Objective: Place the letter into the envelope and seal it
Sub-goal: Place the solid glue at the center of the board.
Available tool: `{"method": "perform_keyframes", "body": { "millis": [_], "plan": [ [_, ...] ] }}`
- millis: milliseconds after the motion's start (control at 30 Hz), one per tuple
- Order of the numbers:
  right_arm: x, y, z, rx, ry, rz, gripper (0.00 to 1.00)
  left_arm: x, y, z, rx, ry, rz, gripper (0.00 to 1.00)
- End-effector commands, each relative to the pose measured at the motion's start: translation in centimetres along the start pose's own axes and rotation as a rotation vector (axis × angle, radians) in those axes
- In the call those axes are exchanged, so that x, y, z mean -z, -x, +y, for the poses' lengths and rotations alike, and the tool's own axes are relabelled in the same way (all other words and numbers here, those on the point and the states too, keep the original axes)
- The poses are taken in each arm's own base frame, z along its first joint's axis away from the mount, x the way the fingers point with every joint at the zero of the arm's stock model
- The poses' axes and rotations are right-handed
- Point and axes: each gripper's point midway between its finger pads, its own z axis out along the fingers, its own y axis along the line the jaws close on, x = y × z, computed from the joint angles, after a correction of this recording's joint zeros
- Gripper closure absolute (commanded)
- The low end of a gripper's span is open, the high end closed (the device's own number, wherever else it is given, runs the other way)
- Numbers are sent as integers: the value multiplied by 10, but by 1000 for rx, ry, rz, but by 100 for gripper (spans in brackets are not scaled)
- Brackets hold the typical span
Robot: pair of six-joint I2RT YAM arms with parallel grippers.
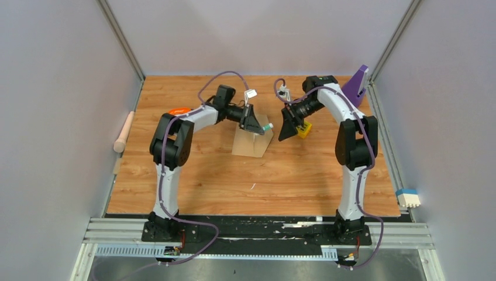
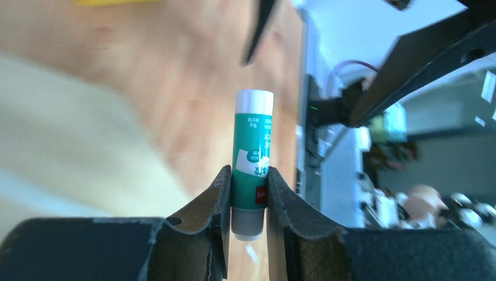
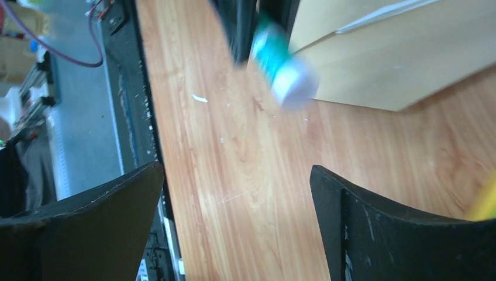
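The tan envelope lies flat on the wooden table near its middle; a corner of the envelope also shows in the right wrist view. Just above its far edge my left gripper is shut on a green glue stick with a white cap. In the left wrist view the glue stick stands upright between the two fingers of the left gripper. My right gripper hangs to the right of the envelope, open and empty, facing the glue stick. The letter is hidden or out of view.
A yellow block sits by the right gripper. An orange disc lies behind the left arm. A wooden roller rests at the left edge, a purple piece at the back right, a white-blue block off the right edge.
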Motion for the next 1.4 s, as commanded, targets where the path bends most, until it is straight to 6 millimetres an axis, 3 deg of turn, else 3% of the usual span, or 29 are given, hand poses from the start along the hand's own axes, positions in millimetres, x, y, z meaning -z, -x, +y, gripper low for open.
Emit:
{"method": "perform_keyframes", "body": {
  "millis": [0, 200, 267, 400, 633, 767, 867, 967, 1100, 1233, 1367],
  "plan": [
    [37, 21, -8, 57, -218, -83, 0, 77, 40, 17, -101, 309, -123, 80],
    [36, 10, -18, 77, -316, -107, 0, 178, 27, 81, 12, 778, -236, 81],
    [33, 7, -19, 68, -309, -109, 0, 203, 18, 95, 18, 926, -250, 82],
    [28, 6, -24, 50, -312, -114, 0, 235, 0, 114, 46, 1147, -259, 80],
    [20, 6, -30, 28, -348, -128, 0, 257, -29, 147, 148, 1319, -202, 83],
    [15, 4, -36, -18, -349, -133, 0, 263, -35, 153, 178, 1361, -178, 82],
    [12, 5, -37, -23, -350, -127, 0, 266, -38, 156, 201, 1384, -145, 72],
    [14, 9, -36, -15, -353, -137, 0, 266, -51, 162, 239, 1393, -96, 68],
    [15, 12, -33, -6, -352, -142, 0, 266, -54, 164, 252, 1395, -83, 48],
    [14, 12, -33, -7, -352, -138, 0, 266, -55, 165, 257, 1396, -78, 33],
    [12, 10, -39, -41, -362, -131, 0, 267, -53, 163, 252, 1403, -83, 28]
  ]
}}
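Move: The left hand already holds the solid glue; the bare table spot where it is to lie is about 27 cm to the left, 11 cm ahead and 12 cm below. The orange block sits some 10 cm farther left of that spot and about level with it, the envelope roughly 6 cm ahead of the hand and 5 cm left. From the right hand, the spot is about 37 cm left, 12 cm ahead and 13 cm below. Left hand swings the glue about 27 cm left, forward and down beside the orange block, fingers tipping down, opening. ##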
